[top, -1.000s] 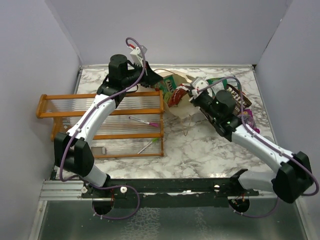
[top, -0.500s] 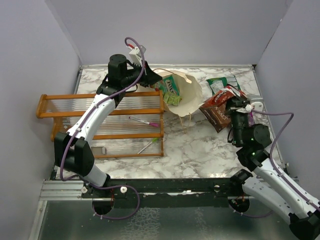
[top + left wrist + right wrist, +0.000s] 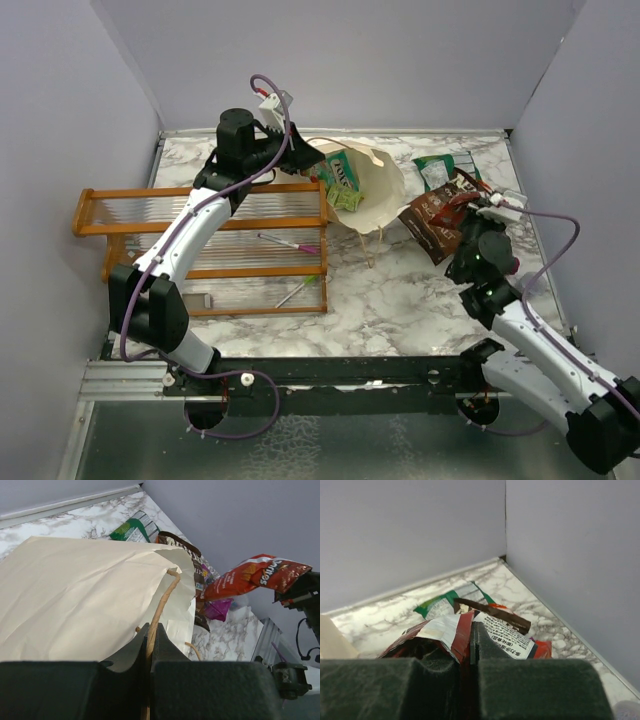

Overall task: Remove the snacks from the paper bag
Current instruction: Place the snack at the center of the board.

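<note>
The cream paper bag (image 3: 378, 192) lies tipped with its mouth toward the right arm. A green-white packet (image 3: 341, 174) and a lime one (image 3: 348, 199) show inside it. My left gripper (image 3: 300, 157) is shut on the bag's twine handle (image 3: 161, 602), pinched between the jaws. My right gripper (image 3: 472, 206) is right of the bag, above the table, shut on a red chip bag (image 3: 432, 222) that hangs toward the bag. In the right wrist view that chip bag (image 3: 445, 630) sits between the jaws. Below it lie a green-white packet (image 3: 440, 605) and a dark brown one (image 3: 492, 612).
An orange wooden rack (image 3: 200, 240) with a couple of pens stands left of the bag, under the left arm. A magenta packet (image 3: 217, 610) lies on the marble near the right wall. Grey walls close in the back and both sides.
My right gripper has pulled the red chip bag out of the paper bag's mouth and swung it to the right side of the table. The left arm has kept still on the handle.
</note>
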### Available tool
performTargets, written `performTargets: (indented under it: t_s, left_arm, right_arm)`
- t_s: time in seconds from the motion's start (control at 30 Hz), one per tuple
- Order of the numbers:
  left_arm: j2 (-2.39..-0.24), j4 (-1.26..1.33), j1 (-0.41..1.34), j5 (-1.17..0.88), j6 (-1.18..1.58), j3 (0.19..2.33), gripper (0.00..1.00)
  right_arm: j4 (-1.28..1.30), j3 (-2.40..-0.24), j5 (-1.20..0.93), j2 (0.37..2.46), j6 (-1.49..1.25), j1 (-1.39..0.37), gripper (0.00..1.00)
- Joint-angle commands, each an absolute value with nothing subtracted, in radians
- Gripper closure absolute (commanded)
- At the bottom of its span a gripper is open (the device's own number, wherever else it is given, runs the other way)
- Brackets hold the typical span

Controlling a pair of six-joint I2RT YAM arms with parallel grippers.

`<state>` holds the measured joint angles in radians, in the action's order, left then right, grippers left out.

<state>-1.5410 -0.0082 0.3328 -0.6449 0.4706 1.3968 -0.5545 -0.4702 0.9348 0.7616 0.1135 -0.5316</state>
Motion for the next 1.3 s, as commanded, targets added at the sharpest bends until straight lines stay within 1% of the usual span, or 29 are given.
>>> performTargets:
  t_s: [0.0, 0.07, 0.2, 0.3, 0.47, 0.53, 0.67, 0.73, 0.83, 0.93, 1.07, 1.13, 1.2, 1.27]
  left_arm:
    - [-1.548, 0.010, 0.326, -0.645, 0.472, 1.422, 1.00]
    - [-1.549, 0.012, 0.325, -0.647, 0.476, 1.422, 1.00]
    - [-1.549, 0.012, 0.326, -0.649, 0.477, 1.422, 1.00]
    - [-1.548, 0.011, 0.327, -0.648, 0.476, 1.422, 1.00]
    - [-1.552, 0.015, 0.326, -0.656, 0.482, 1.423, 1.00]
    - [-1.550, 0.015, 0.324, -0.658, 0.482, 1.424, 1.00]
    - [-1.544, 0.017, 0.323, -0.660, 0.485, 1.424, 1.00]
    - [-1.542, 0.019, 0.322, -0.658, 0.484, 1.421, 1.00]
    - [-1.547, 0.023, 0.322, -0.663, 0.489, 1.421, 1.00]
    - [-1.552, 0.030, 0.319, -0.673, 0.499, 1.420, 1.00]
    - [-1.550, 0.030, 0.313, -0.672, 0.499, 1.420, 1.00]
    - [-1.548, 0.031, 0.311, -0.669, 0.498, 1.419, 1.00]
    - [-1.546, 0.028, 0.312, -0.665, 0.493, 1.416, 1.00]
    - [-1.547, 0.027, 0.310, -0.663, 0.492, 1.416, 1.00]
  right_arm:
    - [-0.257, -0.615, 0.794, 0.862, -0.260, -0.367, 0.95]
    - [-0.238, -0.655, 0.651, 0.928, -0.330, -0.269, 0.95]
    - [-0.235, -0.783, 0.523, 1.076, -0.411, -0.155, 0.97]
    - [-0.256, -0.897, 0.520, 1.190, -0.404, -0.118, 0.97]
    - [-0.411, -1.009, 0.610, 1.378, -0.210, -0.083, 0.97]
    - [-0.416, -0.981, 0.616, 1.412, -0.220, -0.080, 0.98]
    - [-0.444, -0.769, 0.571, 1.403, -0.343, -0.077, 0.98]
    - [-0.384, -0.689, 0.563, 1.387, -0.437, -0.075, 0.98]
    - [-0.396, -0.551, 0.540, 1.337, -0.501, -0.075, 0.91]
    - [-0.411, -0.471, 0.542, 1.294, -0.482, -0.074, 0.85]
    - [-0.401, -0.443, 0.562, 1.257, -0.428, -0.072, 0.81]
    - [-0.399, -0.439, 0.556, 1.249, -0.442, -0.072, 0.80]
    - [-0.401, -0.442, 0.531, 1.250, -0.449, -0.072, 0.75]
    - [-0.374, -0.460, 0.511, 1.248, -0.449, -0.072, 0.67]
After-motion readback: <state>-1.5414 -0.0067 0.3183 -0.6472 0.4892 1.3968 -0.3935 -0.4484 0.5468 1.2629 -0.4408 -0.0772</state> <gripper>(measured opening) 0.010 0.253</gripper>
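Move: The right hand holds the red Doritos snack by its end; its landing spot on the snack pile lies about 12 cm ahead, 4 cm right and 23 cm below. At about table level, the brown snack is 5 cm ahead and 3 cm left, the green one 18 cm straight ahead, the purple one 2 cm ahead and 11 cm right. From the left hand, still on the paper bag's handle, that spot is some 36 cm right, 2 cm ahead and 28 cm down. Right hand carries the Doritos snack 15 cm forward, then about 20 down and back onto the pile, fingers opening. ##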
